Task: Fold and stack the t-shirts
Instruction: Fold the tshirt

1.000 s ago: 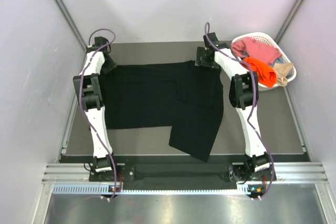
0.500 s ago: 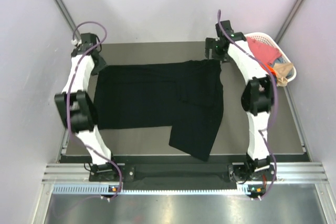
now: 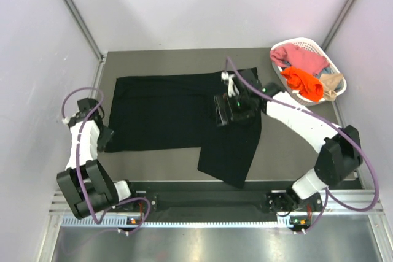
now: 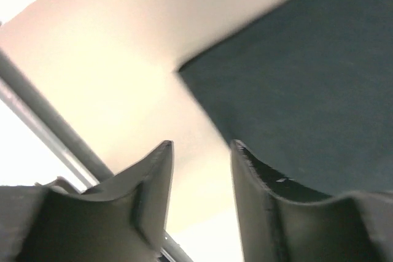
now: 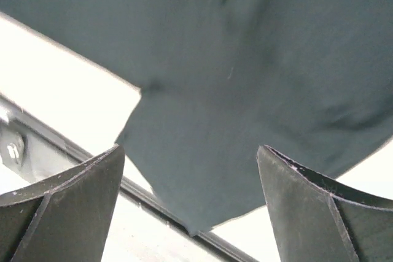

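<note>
A large black t-shirt [image 3: 166, 111] lies spread flat on the table, with one flap reaching down to the front edge. My left gripper [image 3: 108, 141] hovers at the shirt's near-left corner; in its wrist view the gripper [image 4: 202, 145] is open and empty over bare table, the shirt corner [image 4: 295, 90] just ahead of its fingertips. Over the shirt's right half hangs my right gripper [image 3: 220, 113]. Its wrist view shows it [image 5: 190, 148] wide open above the black cloth [image 5: 245, 59], holding nothing. Pink [image 3: 301, 58], orange [image 3: 302, 82] and beige [image 3: 331, 84] t-shirts sit in the basket.
The white slatted basket [image 3: 279, 47] stands at the back right corner of the table. A metal rail [image 3: 215, 200] runs along the front edge by the arm bases. Grey walls close in on the left, back and right.
Both arms have left the shirt's far corners. The left one swung back to the near-left corner, the right one moved forward over the shirt's right half. The shirt lies unchanged.
</note>
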Robot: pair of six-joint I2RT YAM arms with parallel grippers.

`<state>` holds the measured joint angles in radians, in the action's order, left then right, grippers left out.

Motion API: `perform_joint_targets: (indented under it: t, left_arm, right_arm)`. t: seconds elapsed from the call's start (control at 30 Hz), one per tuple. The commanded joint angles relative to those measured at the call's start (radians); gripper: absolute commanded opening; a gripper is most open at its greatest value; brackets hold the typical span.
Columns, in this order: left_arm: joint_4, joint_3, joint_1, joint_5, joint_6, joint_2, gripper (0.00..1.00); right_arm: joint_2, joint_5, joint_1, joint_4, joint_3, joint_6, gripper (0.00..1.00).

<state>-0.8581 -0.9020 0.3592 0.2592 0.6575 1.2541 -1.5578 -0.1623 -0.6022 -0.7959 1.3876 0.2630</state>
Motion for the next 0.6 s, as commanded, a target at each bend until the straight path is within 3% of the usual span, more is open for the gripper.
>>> perform_joint_targets:
  t: [0.0,0.23,0.57]
  left_arm:
    - [0.033,0.046,0.069,-0.044,0.048,-0.044,0.5]
    - [0.182,0.112,0.132,-0.182,0.059,0.016,0.5]
    - [0.214,0.141,0.144,-0.141,0.091,0.106,0.47]
  right_arm:
    - [0.113,-0.098,-0.025,0.115,-0.149,0.012,0.89]
    - [0.24,-0.094,-0.038,0.11,-0.312,-0.037,0.89]
    - [0.326,-0.097,-0.039,0.129,-0.397,-0.016,0.9]
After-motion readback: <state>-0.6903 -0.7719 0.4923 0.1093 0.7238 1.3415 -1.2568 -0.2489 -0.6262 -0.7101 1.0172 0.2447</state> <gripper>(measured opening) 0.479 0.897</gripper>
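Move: The black t-shirt's near-left corner lies about 2 cm left of the left hand, 1 cm back and 6 cm below; the shirt's far-left corner is roughly 36 cm ahead, 4 cm left. The near sleeve's middle is some 12 cm back from the right hand, 3 cm to its right and 14 cm below. The notch where sleeve meets body is about 6 cm back and 8 cm left of that hand. Back towards the robot and slightly right, the right hand travels roughly 8 cm over the shirt towards the near sleeve, dipping and then rising a little, its fingers wide and still clear of the cloth. Down about 5 cm beside the near-left corner comes the left hand, after a small swing back and forward again, tilting and turning slightly with fingers kept half open. ##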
